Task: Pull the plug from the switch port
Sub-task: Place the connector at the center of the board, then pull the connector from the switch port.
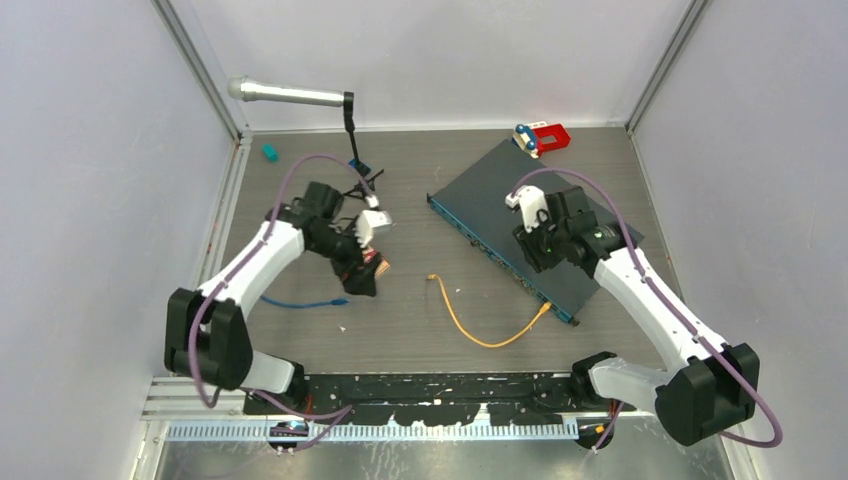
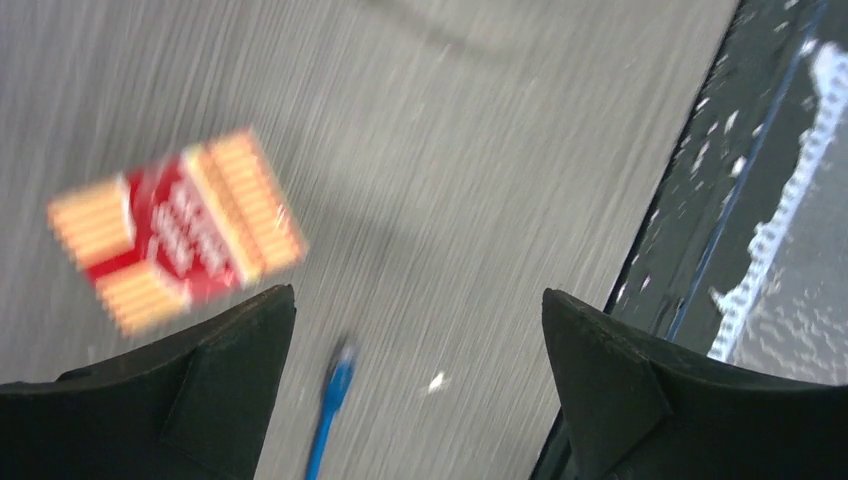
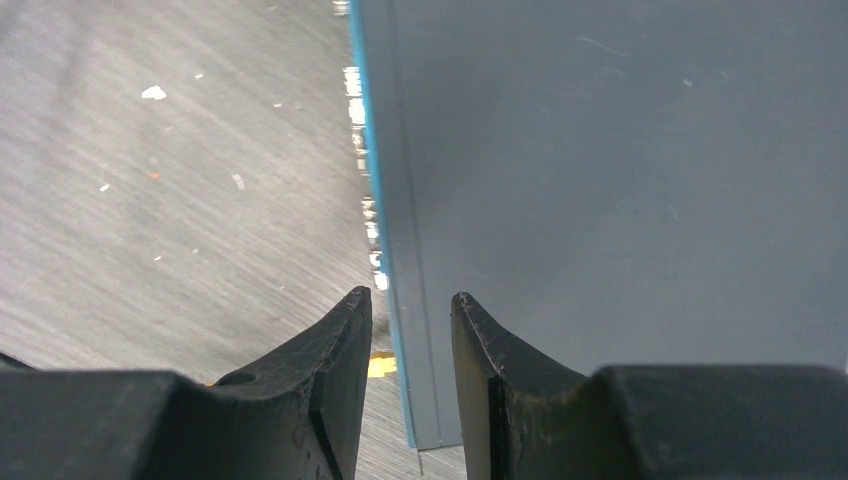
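The switch (image 1: 520, 215) is a flat dark grey box with a blue front edge, lying at an angle right of centre. An orange cable (image 1: 470, 335) runs across the table, and its plug (image 1: 545, 309) sits in a port near the switch's near end. My right gripper (image 1: 528, 262) hovers over the front edge, narrowly open and empty. In the right wrist view, my right gripper (image 3: 408, 300) straddles the blue edge of the switch (image 3: 620, 180), with the yellow plug (image 3: 382, 366) showing low between the fingers. My left gripper (image 1: 362, 283) is wide open and empty, well left of the switch.
A blue cable (image 1: 300, 301) lies by the left arm; its plug (image 2: 338, 385) shows between the left fingers. A red and orange packet (image 2: 175, 232) lies under the left gripper (image 2: 418, 295). A microphone (image 1: 290, 95) on a stand, a red toy (image 1: 545, 137) and a small teal piece (image 1: 269, 152) sit at the back.
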Action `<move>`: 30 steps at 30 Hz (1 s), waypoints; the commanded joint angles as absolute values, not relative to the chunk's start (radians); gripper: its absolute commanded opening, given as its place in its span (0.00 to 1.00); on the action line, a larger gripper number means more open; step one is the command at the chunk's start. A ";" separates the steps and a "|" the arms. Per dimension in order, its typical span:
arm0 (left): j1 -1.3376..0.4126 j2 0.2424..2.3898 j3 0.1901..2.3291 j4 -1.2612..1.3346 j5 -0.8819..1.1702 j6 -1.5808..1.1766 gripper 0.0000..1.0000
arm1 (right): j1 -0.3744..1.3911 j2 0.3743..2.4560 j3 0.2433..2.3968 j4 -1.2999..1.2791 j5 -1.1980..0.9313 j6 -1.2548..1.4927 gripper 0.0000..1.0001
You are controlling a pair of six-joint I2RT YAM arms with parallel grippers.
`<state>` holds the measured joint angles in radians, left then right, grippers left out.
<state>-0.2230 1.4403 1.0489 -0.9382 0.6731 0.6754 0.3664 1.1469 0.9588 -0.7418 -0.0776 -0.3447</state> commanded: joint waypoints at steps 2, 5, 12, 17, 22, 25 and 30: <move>-0.489 1.329 1.070 -0.543 0.647 0.302 0.97 | 0.247 1.129 0.976 -0.734 -0.115 -0.278 0.40; -0.568 1.435 1.147 -0.404 0.673 0.090 0.95 | 0.203 1.141 0.988 -0.734 -0.106 -0.252 0.40; -0.755 1.731 1.306 -0.262 0.675 -0.160 0.87 | 0.112 1.137 0.989 -0.737 -0.073 -0.215 0.40; -0.852 1.904 1.351 -0.110 0.687 -0.367 0.84 | 0.037 1.146 0.985 -0.738 -0.068 -0.188 0.40; -0.907 2.009 1.344 0.082 0.675 -0.535 0.81 | -0.030 1.139 0.971 -0.738 -0.108 -0.189 0.40; -0.935 2.057 1.336 0.150 0.655 -0.601 0.74 | -0.049 1.135 0.965 -0.738 -0.122 -0.194 0.40; -0.964 2.143 1.286 0.379 0.642 -0.761 0.63 | -0.061 1.135 0.966 -0.738 -0.141 -0.194 0.40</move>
<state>-0.9474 2.0945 1.3212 0.1104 0.6537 -0.5873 -0.0547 1.1450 0.9592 -0.7422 -0.1078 -0.2050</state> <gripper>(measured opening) 0.651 0.402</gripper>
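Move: The yellow plug, still in the switch's near right corner, is about 41 cm to my left hand's right, 5 cm back and 8 cm below. The yellow cable's loose end is roughly 15 cm right and 4 cm ahead, the switch's middle some 38 cm right and 16 cm ahead. The blue plug I've just laid down is 6 cm left and 2 cm back. From my right hand the yellow plug lies about 6 cm back, 2 cm right and 11 cm below. I sweep my empty left hand about 34 cm right towards the yellow plug, arching up some 6 cm and then down 11 cm, easing slightly back. The wrist turns some 30 degrees so the fingers point flatter to the right, and they close by about a third. Meanwhile my right hand slides 10 cm right over the switch, away from the yellow plug, turning roughly 30 degrees clockwise, opening unchanged. ##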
